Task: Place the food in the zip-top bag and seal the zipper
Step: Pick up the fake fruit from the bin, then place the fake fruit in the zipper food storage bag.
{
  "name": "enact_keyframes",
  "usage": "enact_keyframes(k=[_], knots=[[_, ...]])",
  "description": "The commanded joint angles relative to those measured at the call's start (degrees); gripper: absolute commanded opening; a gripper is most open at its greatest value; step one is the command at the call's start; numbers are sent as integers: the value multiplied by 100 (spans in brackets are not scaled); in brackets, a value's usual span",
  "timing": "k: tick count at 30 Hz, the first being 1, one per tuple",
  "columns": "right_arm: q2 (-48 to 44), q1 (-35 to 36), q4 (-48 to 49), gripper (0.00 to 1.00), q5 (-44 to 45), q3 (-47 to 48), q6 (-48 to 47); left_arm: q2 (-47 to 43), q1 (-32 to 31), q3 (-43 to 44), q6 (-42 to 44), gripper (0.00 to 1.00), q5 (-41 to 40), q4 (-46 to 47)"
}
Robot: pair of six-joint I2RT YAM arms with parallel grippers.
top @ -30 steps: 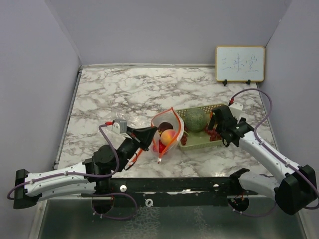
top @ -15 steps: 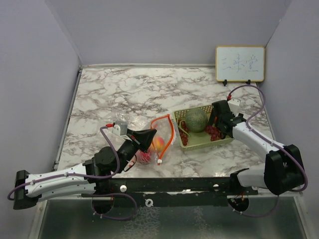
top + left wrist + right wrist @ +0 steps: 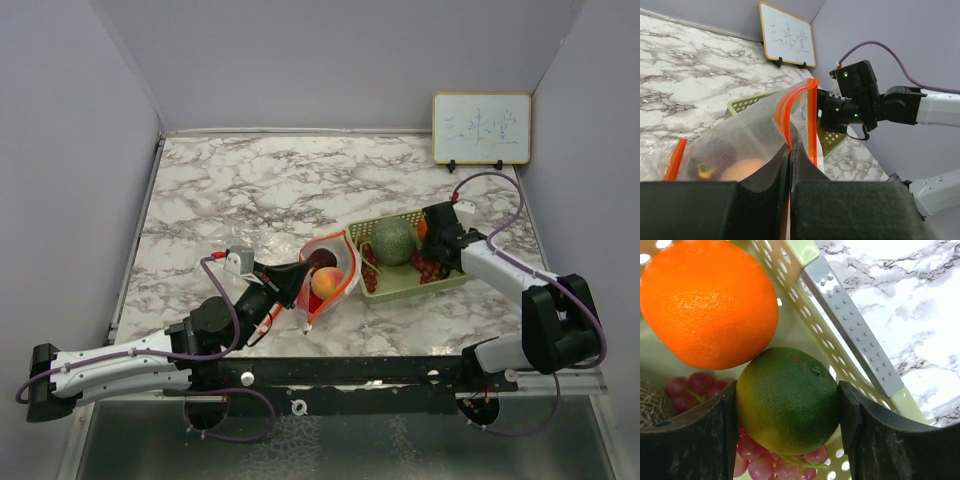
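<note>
The zip-top bag (image 3: 334,262) with an orange zipper stands open left of the basket. It holds a yellow-peach fruit (image 3: 327,283) and a dark fruit (image 3: 322,259). My left gripper (image 3: 298,275) is shut on the bag's rim (image 3: 790,142); the peach fruit (image 3: 742,170) shows through the plastic. My right gripper (image 3: 436,240) is down in the basket, its fingers pressed on both sides of a green citrus fruit (image 3: 785,410). An orange (image 3: 707,300) touches that fruit above, and red grapes (image 3: 760,465) lie under it. The netted melon (image 3: 393,241) sits in the basket's middle.
The pale green mesh basket (image 3: 400,287) lies right of centre on the marble table (image 3: 250,185); its perforated wall (image 3: 855,330) runs close beside my right fingers. A small whiteboard (image 3: 481,128) stands at the back right. Purple walls enclose three sides.
The right jaws have closed in from wide open onto the green citrus fruit. The right gripper shifted slightly toward the basket's back. The bag sagged, then its mouth stood open again.
</note>
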Motion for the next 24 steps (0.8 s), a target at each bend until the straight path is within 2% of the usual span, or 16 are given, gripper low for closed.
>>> enact_keyframes(k=[1,7,11,15,21,24], knots=[[-630,-20,-171,15,-253,272,9,-52,-17,-46,-121,0,-207,-25],[-2084,12,-305,10,-1820,740,-396,-25,-18,-239,-256,0,-455,-153],[-2664,282,-178,9,-3118,1126,-508,-16,-10,-363,-424,0,-502,-183],[-2627,1210,315,9,-3923,1294,-401,35,-9,-351,-509,0,-516,-233],[-2008,3079,1511,9,-3937,1308,-277,120,-10,-180,-536,0,-476,-371],[-1555,3310,1787,9,-4050,1318,-169,92,-10,-152,-575,0,-450,-410]])
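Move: Some 28 cm to the right hand's left, about 12 cm back and 17 cm above it, lies the middle of the open bag mouth, the place for the green-yellow fruit it already grips in the bin. The orange sits 5 cm left and 6 cm farther out, the melon 14 cm left and 3 cm out, red grapes 4 cm left, 1 cm back and 3 cm below. From the left hand, the mouth's middle is about 6 cm right, level, 4 cm below. Lifting the already gripped green-yellow fruit out of the bin, the right hand climbs over 20 cm, then sweeps about 27 cm left and some 8 cm back towards the bag mouth, its left side tipping up as it swings round counter-clockwise by about 60 degrees. The left hand keeps its pinch on the zipper edge and sinks some 4 to 5 cm. ##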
